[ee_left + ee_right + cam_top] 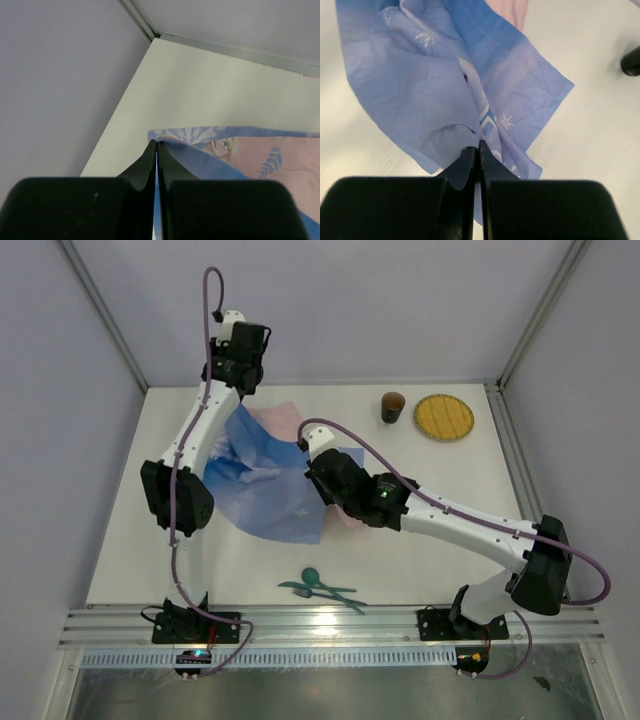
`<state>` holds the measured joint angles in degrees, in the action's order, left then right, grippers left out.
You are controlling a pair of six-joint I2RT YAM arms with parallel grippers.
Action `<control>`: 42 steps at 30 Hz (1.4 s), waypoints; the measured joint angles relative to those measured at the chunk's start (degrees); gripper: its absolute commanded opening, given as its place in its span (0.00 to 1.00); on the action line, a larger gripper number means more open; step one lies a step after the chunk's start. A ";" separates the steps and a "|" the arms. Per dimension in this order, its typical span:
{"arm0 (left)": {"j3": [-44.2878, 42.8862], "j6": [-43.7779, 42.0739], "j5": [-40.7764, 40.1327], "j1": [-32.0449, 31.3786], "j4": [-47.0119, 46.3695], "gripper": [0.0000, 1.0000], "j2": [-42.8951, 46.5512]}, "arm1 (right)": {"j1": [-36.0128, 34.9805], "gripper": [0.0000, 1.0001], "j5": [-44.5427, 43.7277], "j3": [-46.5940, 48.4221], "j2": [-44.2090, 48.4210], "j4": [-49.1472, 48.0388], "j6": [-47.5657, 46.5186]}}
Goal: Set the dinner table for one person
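Note:
A blue and pink printed cloth (262,480) hangs crumpled between my two grippers over the white dinner table (430,540). My left gripper (236,390) at the back left is shut on one corner of the cloth (200,150). My right gripper (318,480) near the middle is shut on a fold of the cloth (445,90), lifted well above the tabletop. A brown cup (392,406) and a round yellow woven plate (444,416) stand at the back right. A teal spoon (318,580) and fork (310,591) lie near the front edge.
Silver rails frame the table (330,625), and grey walls close the left, back and right sides. The back left corner of the table (160,37) is close to my left gripper. A dark object (631,61) shows at the right edge of the right wrist view.

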<state>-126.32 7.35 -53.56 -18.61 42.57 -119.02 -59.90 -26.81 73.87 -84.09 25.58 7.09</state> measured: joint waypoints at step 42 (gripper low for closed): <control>-0.55 -0.20 -29.40 17.94 9.22 0.00 -2.19 | 31.26 0.03 -25.90 13.18 8.26 41.16 31.28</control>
<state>-126.87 7.16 -82.96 -0.67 51.79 -121.21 -28.64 -52.71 87.05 -75.83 66.74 38.37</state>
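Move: Both shut hands already hold the tablecloth by its edge, well above the table. The right hand is bound for the space over bare table about 30 cm to its right and 3 cm farther out, some 21 cm above the surface. The plate lies about 36 cm ahead and 36 cm right of it, the mug 35 cm ahead and 19 cm right, the cutlery 15 cm back, straight below. For the left hand, the table's left edge is level with it, about 22 cm left and 29 cm down; the far-left corner is 22 cm ahead and 22 cm left. The two hands pull apart with the tablecloth still pinched in their shut fingers: the right sweeps about 30 cm to the robot's right, swinging a little forward early on and rising some 7 cm, while its wrist turns about 65 degrees clockwise and it ends over the bare table on the near side of the plate. After a brief start nearly in place, the left hand goes some 20 cm left to the table's left edge while drawing back about 9 cm at nearly the same height, its wrist turning counter-clockwise and rolling its left side up. ##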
